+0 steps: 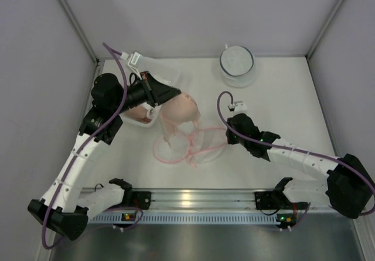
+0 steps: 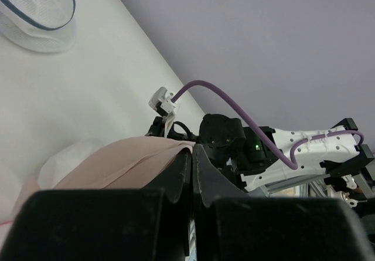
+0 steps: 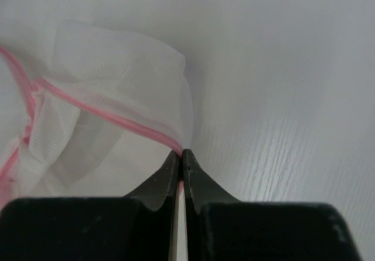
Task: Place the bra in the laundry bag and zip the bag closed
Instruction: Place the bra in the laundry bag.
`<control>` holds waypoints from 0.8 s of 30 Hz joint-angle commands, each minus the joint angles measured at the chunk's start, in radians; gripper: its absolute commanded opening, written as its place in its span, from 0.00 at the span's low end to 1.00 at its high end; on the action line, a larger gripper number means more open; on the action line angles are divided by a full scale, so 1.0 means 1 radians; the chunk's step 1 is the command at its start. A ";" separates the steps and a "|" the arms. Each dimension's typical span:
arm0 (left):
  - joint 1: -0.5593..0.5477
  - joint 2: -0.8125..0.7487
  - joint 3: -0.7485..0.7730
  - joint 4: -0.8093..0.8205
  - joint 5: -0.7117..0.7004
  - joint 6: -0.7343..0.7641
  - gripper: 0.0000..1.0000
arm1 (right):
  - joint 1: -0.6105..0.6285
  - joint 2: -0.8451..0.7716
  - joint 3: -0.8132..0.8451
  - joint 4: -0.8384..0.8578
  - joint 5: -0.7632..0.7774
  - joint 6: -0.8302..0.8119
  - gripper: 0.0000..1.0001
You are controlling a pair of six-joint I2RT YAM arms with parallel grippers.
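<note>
A beige bra (image 1: pixel 180 113) hangs from my left gripper (image 1: pixel 166 94), which is shut on its edge above the table's middle. In the left wrist view the fabric of the bra (image 2: pixel 126 164) drapes over the closed left gripper (image 2: pixel 194 151). Below it lies the white mesh laundry bag (image 1: pixel 190 146) with a pink zipper rim. My right gripper (image 1: pixel 229 126) is shut on the bag's right edge. In the right wrist view the right gripper (image 3: pixel 180 154) pinches the pink rim of the laundry bag (image 3: pixel 111 105).
A round white mesh container (image 1: pixel 237 61) with a dark rim stands at the back right; it also shows in the left wrist view as the mesh container (image 2: pixel 36 12). A clear plastic bin stands behind the left gripper. Grey walls enclose the table.
</note>
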 commanded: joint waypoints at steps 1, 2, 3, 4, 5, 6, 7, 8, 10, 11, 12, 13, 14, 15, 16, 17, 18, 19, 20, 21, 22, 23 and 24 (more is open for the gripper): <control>-0.016 -0.039 -0.045 0.117 -0.009 -0.040 0.00 | 0.012 -0.060 0.069 -0.004 0.028 0.021 0.00; -0.021 -0.040 -0.070 0.131 -0.005 -0.052 0.00 | 0.012 -0.081 0.068 -0.001 0.023 0.030 0.00; -0.022 -0.042 -0.080 0.168 -0.001 -0.063 0.00 | 0.014 -0.124 0.064 0.007 0.014 0.040 0.00; -0.027 -0.043 -0.097 0.180 0.002 -0.080 0.00 | 0.015 -0.143 0.055 0.016 -0.003 0.055 0.00; -0.028 -0.042 -0.100 0.209 0.003 -0.086 0.00 | 0.015 -0.156 0.049 0.039 -0.017 0.061 0.00; -0.034 -0.039 -0.099 0.226 0.003 -0.089 0.00 | 0.017 -0.173 0.042 0.045 -0.027 0.072 0.00; -0.036 -0.036 -0.096 0.232 0.000 -0.092 0.00 | 0.015 -0.178 0.041 0.050 -0.032 0.079 0.00; -0.039 -0.033 -0.094 0.240 0.002 -0.094 0.00 | 0.015 -0.178 0.038 0.054 -0.035 0.086 0.00; -0.047 -0.025 -0.090 0.264 0.002 -0.106 0.00 | 0.017 -0.173 0.035 0.056 -0.047 0.112 0.00; -0.051 -0.022 -0.088 0.275 0.002 -0.111 0.00 | 0.015 -0.170 0.034 0.059 -0.053 0.121 0.00; -0.056 -0.014 -0.090 0.281 0.000 -0.118 0.00 | 0.017 -0.172 0.032 0.066 -0.060 0.133 0.00; -0.073 -0.010 -0.090 0.283 -0.004 -0.118 0.00 | 0.015 -0.173 0.029 0.070 -0.063 0.156 0.00; -0.085 -0.004 -0.094 0.283 -0.008 -0.117 0.00 | 0.015 -0.176 0.029 0.077 -0.064 0.168 0.00; -0.099 0.002 -0.096 0.283 -0.027 -0.111 0.00 | 0.017 -0.184 0.025 0.085 -0.063 0.188 0.00; -0.129 0.006 -0.102 0.283 -0.035 -0.105 0.00 | 0.015 -0.186 0.026 0.086 -0.058 0.196 0.00; -0.146 0.010 -0.107 0.284 -0.047 -0.098 0.00 | 0.017 -0.187 0.026 0.086 -0.057 0.201 0.00; -0.160 0.015 -0.110 0.283 -0.070 -0.085 0.00 | 0.015 -0.189 0.029 0.083 -0.060 0.204 0.00; -0.185 0.016 -0.116 0.284 -0.081 -0.077 0.00 | 0.017 -0.192 0.038 0.082 -0.064 0.204 0.00; -0.194 0.021 -0.117 0.288 -0.089 -0.074 0.00 | 0.015 -0.193 0.043 0.079 -0.070 0.202 0.00; -0.200 0.027 -0.122 0.292 -0.110 -0.069 0.00 | 0.015 -0.198 0.054 0.073 -0.081 0.204 0.00; -0.208 0.030 -0.131 0.301 -0.121 -0.066 0.00 | 0.015 -0.199 0.058 0.065 -0.084 0.204 0.00; -0.208 0.038 -0.136 0.321 -0.130 -0.068 0.00 | 0.017 -0.209 0.061 0.063 -0.089 0.205 0.00; -0.209 0.048 -0.139 0.341 -0.132 -0.077 0.00 | 0.017 -0.212 0.063 0.063 -0.096 0.213 0.00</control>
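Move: The bra hangs from the left fingers, its middle about 10 cm beneath them. The laundry bag's pouch lies roughly 11 cm to that hand's right, about level fore and aft, some 31 cm below; the white basket is about 21 cm ahead and 16 cm left. From the right hand, already shut on the pink rim, the pouch's middle is some 7 cm left, level fore and aft, and the dark-rimmed bag about 32 cm ahead and 5 cm right. Keeping its pinch on the pink rim, the right hand lifts it about 6 cm, mostly in an early quick pull, then eases a little left while rolling nearly 20 degrees, its left side rising. The left hand, still gripping the bra, carries it some 5 cm right towards the laundry bag, drawing slightly back and down and turning a little clockwise. ##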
